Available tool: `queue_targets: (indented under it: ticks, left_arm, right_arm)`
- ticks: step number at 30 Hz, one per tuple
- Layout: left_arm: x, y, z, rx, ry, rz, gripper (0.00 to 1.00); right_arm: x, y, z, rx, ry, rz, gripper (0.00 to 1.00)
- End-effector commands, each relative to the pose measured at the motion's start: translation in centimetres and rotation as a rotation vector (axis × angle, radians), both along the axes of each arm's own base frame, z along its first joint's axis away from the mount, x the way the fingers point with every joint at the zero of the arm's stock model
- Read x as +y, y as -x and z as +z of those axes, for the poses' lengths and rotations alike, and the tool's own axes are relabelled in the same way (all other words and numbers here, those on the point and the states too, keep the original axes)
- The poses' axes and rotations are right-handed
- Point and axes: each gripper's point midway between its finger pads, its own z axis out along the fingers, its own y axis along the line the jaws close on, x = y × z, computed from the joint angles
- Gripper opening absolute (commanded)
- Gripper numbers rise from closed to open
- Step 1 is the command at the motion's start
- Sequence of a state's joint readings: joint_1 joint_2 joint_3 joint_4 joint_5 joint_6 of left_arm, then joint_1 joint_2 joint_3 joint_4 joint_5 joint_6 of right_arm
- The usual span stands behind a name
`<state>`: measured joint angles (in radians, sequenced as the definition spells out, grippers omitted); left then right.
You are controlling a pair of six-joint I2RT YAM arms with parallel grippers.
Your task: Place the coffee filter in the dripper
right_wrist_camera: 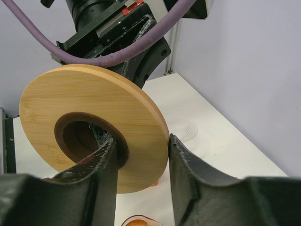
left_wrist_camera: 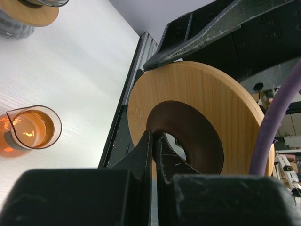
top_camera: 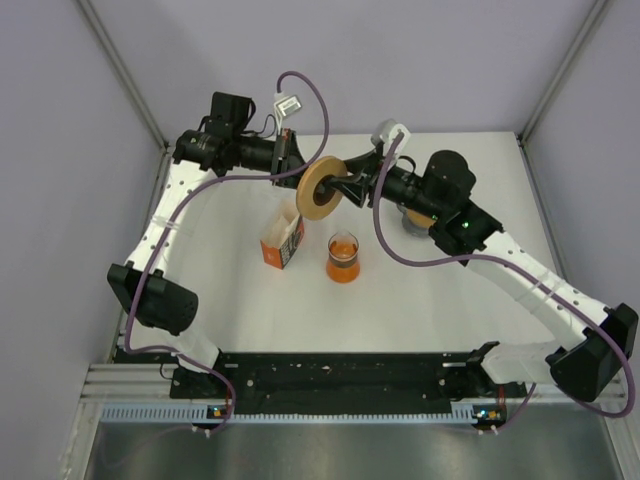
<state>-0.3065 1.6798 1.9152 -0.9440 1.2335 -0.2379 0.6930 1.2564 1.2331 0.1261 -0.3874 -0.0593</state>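
Note:
A wooden ring [top_camera: 320,188] with a dark-lined hole hangs on edge above the table, between both arms. My left gripper [left_wrist_camera: 155,137] is shut on the ring [left_wrist_camera: 202,99], pinching the wall of its hole. My right gripper [right_wrist_camera: 141,139] holds the same ring [right_wrist_camera: 89,101]; one finger is in the hole and the other presses the outer rim. A ribbed glass vessel with a wooden collar [left_wrist_camera: 26,14], which I take for the dripper, sits under my right arm [top_camera: 412,218]. A pale fluted cup shape [right_wrist_camera: 184,128] lies on the table; I cannot tell whether it is the coffee filter.
An orange and white box [top_camera: 283,242] stands open left of centre, with tan paper at its top. Beside it is a small glass beaker of orange liquid [top_camera: 343,258], also in the left wrist view [left_wrist_camera: 30,129]. Grey walls close in the table's back and sides.

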Motion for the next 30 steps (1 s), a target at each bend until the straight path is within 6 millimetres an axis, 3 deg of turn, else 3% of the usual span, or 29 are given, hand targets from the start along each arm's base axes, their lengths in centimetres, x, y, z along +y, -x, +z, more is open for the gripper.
queue_targets:
  ticks: [1, 5, 8, 11, 12, 13, 16, 25, 30]
  left_arm:
    - [-0.1, 1.0, 1.4, -0.068, 0.042, -0.036, 0.0]
    - [-0.2, 0.8, 1.4, -0.054, 0.042, -0.038, 0.0]
    - [-0.1, 0.5, 1.0, -0.065, 0.021, -0.012, 0.04]
    - [0.2, -0.4, 0.4, -0.105, -0.031, 0.045, 0.47]
    - [0.4, -0.9, 0.1, -0.125, -0.056, 0.069, 0.57]
    - [0.6, -1.4, -0.2, -0.142, -0.085, 0.095, 0.64]
    - [1.4, -3.0, -1.0, -0.195, -0.168, 0.174, 0.75]
    - [6.3, -8.7, -4.4, -0.306, -0.458, 0.461, 0.79]
    - [8.3, -9.8, -4.6, -0.375, -0.542, 0.543, 0.8]
  right_arm:
    - [0.1, 0.0, 2.8, -0.056, -0.039, -0.011, 0.2]
    - [-0.4, -0.5, 2.0, -0.048, -0.029, -0.052, 0.0]
    - [-0.7, -1.0, 1.4, -0.028, -0.013, -0.085, 0.0]
    - [-1.2, -1.6, 0.9, -0.003, 0.004, -0.133, 0.0]
    - [-1.4, -1.8, 0.6, 0.008, 0.013, -0.147, 0.0]
    - [-1.7, -2.1, 0.4, 0.018, 0.018, -0.168, 0.0]
    - [-2.5, -2.6, 0.0, 0.044, 0.037, -0.222, 0.0]
    - [-5.8, -3.5, -2.5, 0.159, 0.14, -0.38, 0.0]
    - [-7.1, -3.4, -4.0, 0.249, 0.215, -0.441, 0.0]
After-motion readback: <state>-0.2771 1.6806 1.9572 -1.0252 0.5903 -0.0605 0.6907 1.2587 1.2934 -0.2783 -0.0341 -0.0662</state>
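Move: Both hands already hold the wooden collar in the air. From the left hand the clear glass cone stands about 19 cm ahead, 14 to the left; the filter box is some 5 ahead, 11 left, and the orange carafe level, 4 right, all about 25 below. From the right hand the carafe is 2 cm back, 1 right, 26 below, and the glass server with the other dripper 10 ahead, 20 right, 24 below. The left fingers open wide and let go of the collar's brown hub while the right keeps its pinch on the rim; the left then swings forward, left and down, about 12 cm towards the glass cone, its fingers tipping down and round to the front. The right waits nearly still, then carries the collar about 9 cm down and to the right with some forward, turning clockwise and dipping its fingertips. ##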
